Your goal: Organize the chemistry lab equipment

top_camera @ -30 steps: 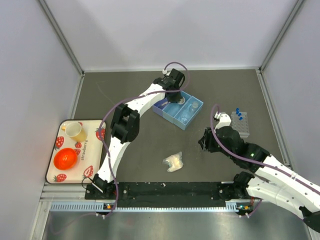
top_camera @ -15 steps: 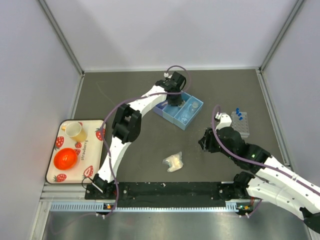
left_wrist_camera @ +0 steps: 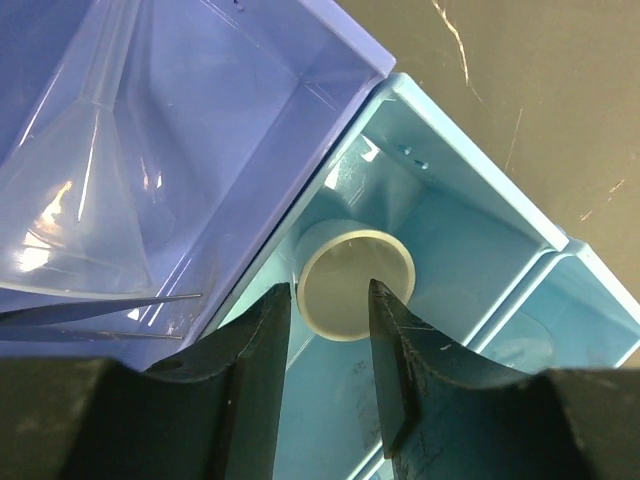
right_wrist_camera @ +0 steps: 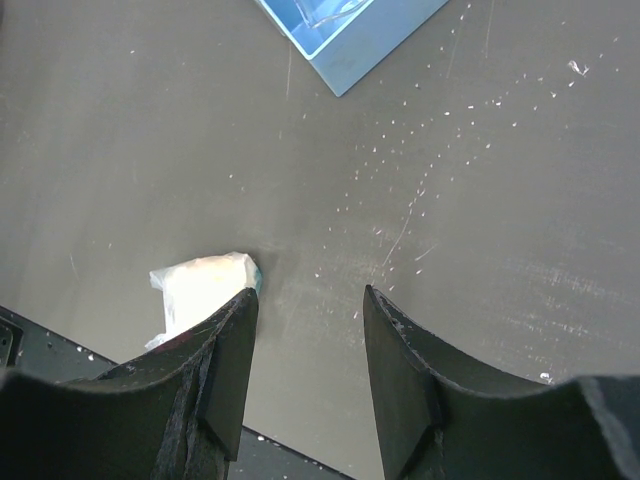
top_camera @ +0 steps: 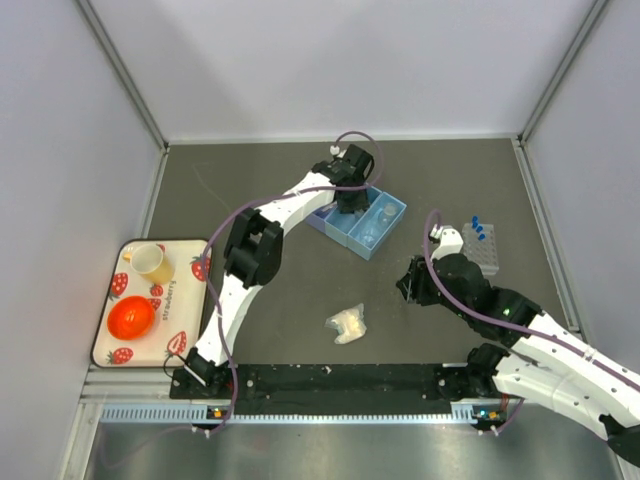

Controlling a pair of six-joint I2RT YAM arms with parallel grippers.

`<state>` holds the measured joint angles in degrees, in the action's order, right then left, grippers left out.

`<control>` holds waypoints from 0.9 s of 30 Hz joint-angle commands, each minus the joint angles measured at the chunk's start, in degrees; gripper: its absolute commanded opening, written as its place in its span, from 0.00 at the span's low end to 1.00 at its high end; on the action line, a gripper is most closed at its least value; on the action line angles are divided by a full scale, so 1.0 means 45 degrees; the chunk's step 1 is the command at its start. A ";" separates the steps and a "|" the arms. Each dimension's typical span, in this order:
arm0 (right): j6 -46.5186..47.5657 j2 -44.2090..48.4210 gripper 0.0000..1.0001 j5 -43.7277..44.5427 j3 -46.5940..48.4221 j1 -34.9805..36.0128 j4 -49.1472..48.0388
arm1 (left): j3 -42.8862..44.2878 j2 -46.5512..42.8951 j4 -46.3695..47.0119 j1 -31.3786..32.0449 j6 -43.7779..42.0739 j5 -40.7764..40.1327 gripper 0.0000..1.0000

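Note:
The small white round dish lies in the corner of a light blue bin, just past my left gripper. Its jaws stand open, with nothing between them. From above, the left gripper hangs over the paired blue bins. A clear funnel lies in the darker blue bin. The pale yellowish packet lies on the table, beside the left fingertip of my open, empty right gripper. The clear tube rack holds blue-capped tubes at the right.
A strawberry-print tray at the left edge carries a yellow cup and an orange bowl. Grey walls close in the dark table on three sides. The blue bin's corner shows at the top of the right wrist view.
My left gripper's jaws have parted near the white dish in the light blue bin. The right arm has not moved.

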<state>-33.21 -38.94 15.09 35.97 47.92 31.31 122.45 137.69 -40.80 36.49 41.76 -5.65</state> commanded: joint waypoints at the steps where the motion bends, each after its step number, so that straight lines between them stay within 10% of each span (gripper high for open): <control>1: -0.0061 0.0137 0.47 -0.0151 -0.0102 0.0152 -0.0512 | -0.0337 -0.0675 -0.0348 -0.0179 -0.0256 -0.0483 0.44; 27: 0.1305 -0.3276 0.48 -0.2002 0.0445 0.0307 -0.1390 | -0.2678 -0.6938 -0.1696 0.0582 -0.2541 -0.0990 0.41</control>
<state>-30.72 -49.69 11.16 35.35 48.01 29.08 114.39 115.09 -47.13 37.69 34.00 -8.25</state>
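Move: The small white cup is already freed in the blue box's middle compartment, about 1 cm ahead of and 1 cm right of the open left fingertips and 2 cm below them. From it, the funnel lies some 7 cm left and 3 cm farther out, a glass beaker 7 cm right and level. The white bag lies about 12 cm left of the right hand, 3 cm back and 14 cm below, the box's middle 25 cm ahead and 9 cm left of that hand. From the white cup in the middle compartment the left hand draws away, slowly at first and then fast: some 14 cm up out of the box, with about 5 cm back and 4 cm to the left, fingers staying half open and tilting up roughly 10 degrees. Late on, the empty, open right hand starts sinking about 4 cm and slightly left, towards the white bag, its left side dipping. ##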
